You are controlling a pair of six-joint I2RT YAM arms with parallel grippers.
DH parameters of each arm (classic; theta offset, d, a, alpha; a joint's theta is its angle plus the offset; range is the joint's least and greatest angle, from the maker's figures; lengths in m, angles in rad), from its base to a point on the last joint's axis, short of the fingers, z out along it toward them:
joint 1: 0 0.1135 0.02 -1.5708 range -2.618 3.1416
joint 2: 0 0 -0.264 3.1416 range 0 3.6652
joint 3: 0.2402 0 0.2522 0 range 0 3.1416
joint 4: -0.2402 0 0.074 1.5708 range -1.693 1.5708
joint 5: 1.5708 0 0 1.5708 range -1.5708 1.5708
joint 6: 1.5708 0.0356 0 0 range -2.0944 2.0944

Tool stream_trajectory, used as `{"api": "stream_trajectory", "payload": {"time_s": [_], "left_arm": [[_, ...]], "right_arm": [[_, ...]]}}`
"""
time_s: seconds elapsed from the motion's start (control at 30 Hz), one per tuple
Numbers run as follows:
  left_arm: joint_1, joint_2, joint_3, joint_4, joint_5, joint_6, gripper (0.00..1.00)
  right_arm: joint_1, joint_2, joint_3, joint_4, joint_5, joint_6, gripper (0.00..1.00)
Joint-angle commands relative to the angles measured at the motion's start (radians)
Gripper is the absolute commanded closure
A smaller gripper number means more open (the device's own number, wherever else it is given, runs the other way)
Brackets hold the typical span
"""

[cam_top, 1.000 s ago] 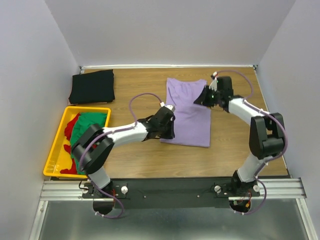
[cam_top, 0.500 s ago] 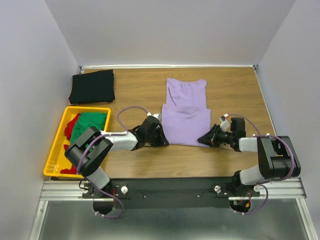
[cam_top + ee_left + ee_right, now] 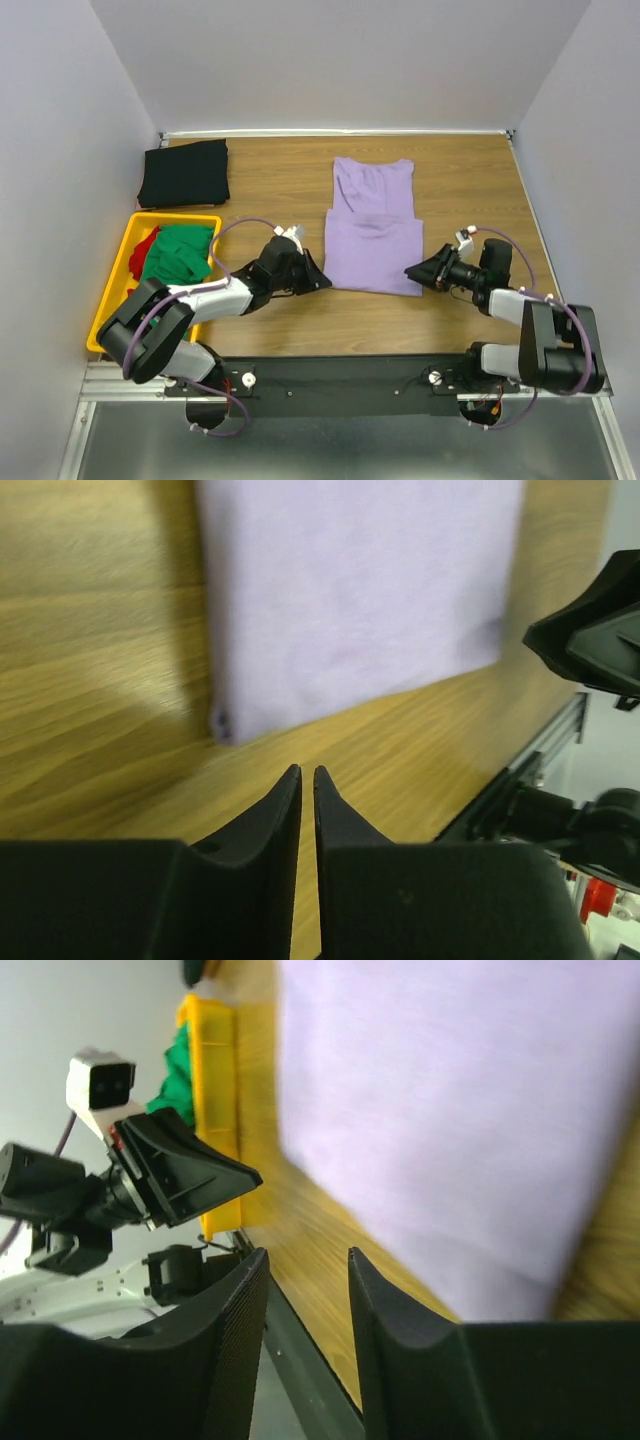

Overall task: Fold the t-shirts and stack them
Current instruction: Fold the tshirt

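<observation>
The lavender t-shirt (image 3: 370,240) lies flat mid-table, part folded, its near half doubled over. My left gripper (image 3: 322,283) sits low just off its near left corner, jaws shut to a thin slit with nothing in them (image 3: 307,770); the lavender cloth (image 3: 350,590) lies just ahead of the tips. My right gripper (image 3: 410,272) sits off the near right corner, open and empty (image 3: 307,1252), beside the lavender cloth (image 3: 460,1110). A folded black t-shirt (image 3: 185,172) lies at the back left. Green (image 3: 180,252) and red (image 3: 145,250) t-shirts are heaped in the crate.
The yellow crate (image 3: 108,310) stands at the left edge, near the left arm's base, and shows in the right wrist view (image 3: 215,1110). Grey walls close in the table on three sides. A metal rail (image 3: 340,380) runs along the near edge.
The right arm swung from the shirt's far right edge to its near right corner and its jaws widened. The left gripper slid back off the near left corner and narrowed. The shirt now lies doubled.
</observation>
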Motion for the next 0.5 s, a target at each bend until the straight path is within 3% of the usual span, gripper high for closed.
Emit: {"api": "stream_trajectory", "payload": {"time_s": [0.0,0.1,0.23,0.47], "left_arm": [[0.0,-0.065,0.016,0.045,-0.034,-0.003,0.83],[-0.008,-0.034,0.068,0.076,-0.022,0.018,0.83],[-0.031,0.087,0.127,0.076,-0.022,0.032,0.83],[-0.025,0.231,0.122,0.102,-0.033,0.003,0.83]], "right_arm": [[0.057,-0.109,0.013,0.004,-0.004,0.04,0.55],[0.128,-0.098,-0.013,0.209,0.04,0.157,0.53],[0.36,0.045,0.058,0.251,0.161,0.159,0.53],[0.456,0.311,0.123,0.415,0.221,0.18,0.53]]}}
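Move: The t-shirt's near-left corner lies about 1 cm ahead of the left hand, 1 cm to its right and 4 cm below. From the right hand, the middle of the near edge is about level in reach, roughly 10 cm to the left and 5 cm below, with the near-right corner almost under the hand, about 1 cm back. The t-shirt's far part lies around 22 cm ahead of the left hand and 11 cm to its right. Leftward goes the right hand, about 10 cm along the t-shirt's near edge towards its middle, in a low hop that rises and sinks back, turning some 15 degrees counter-clockwise with its fingers still part open. The left hand makes a smaller hop rightward and forward past the near-left corner, its fingers still nearly shut, and also ends about as high as it began. ##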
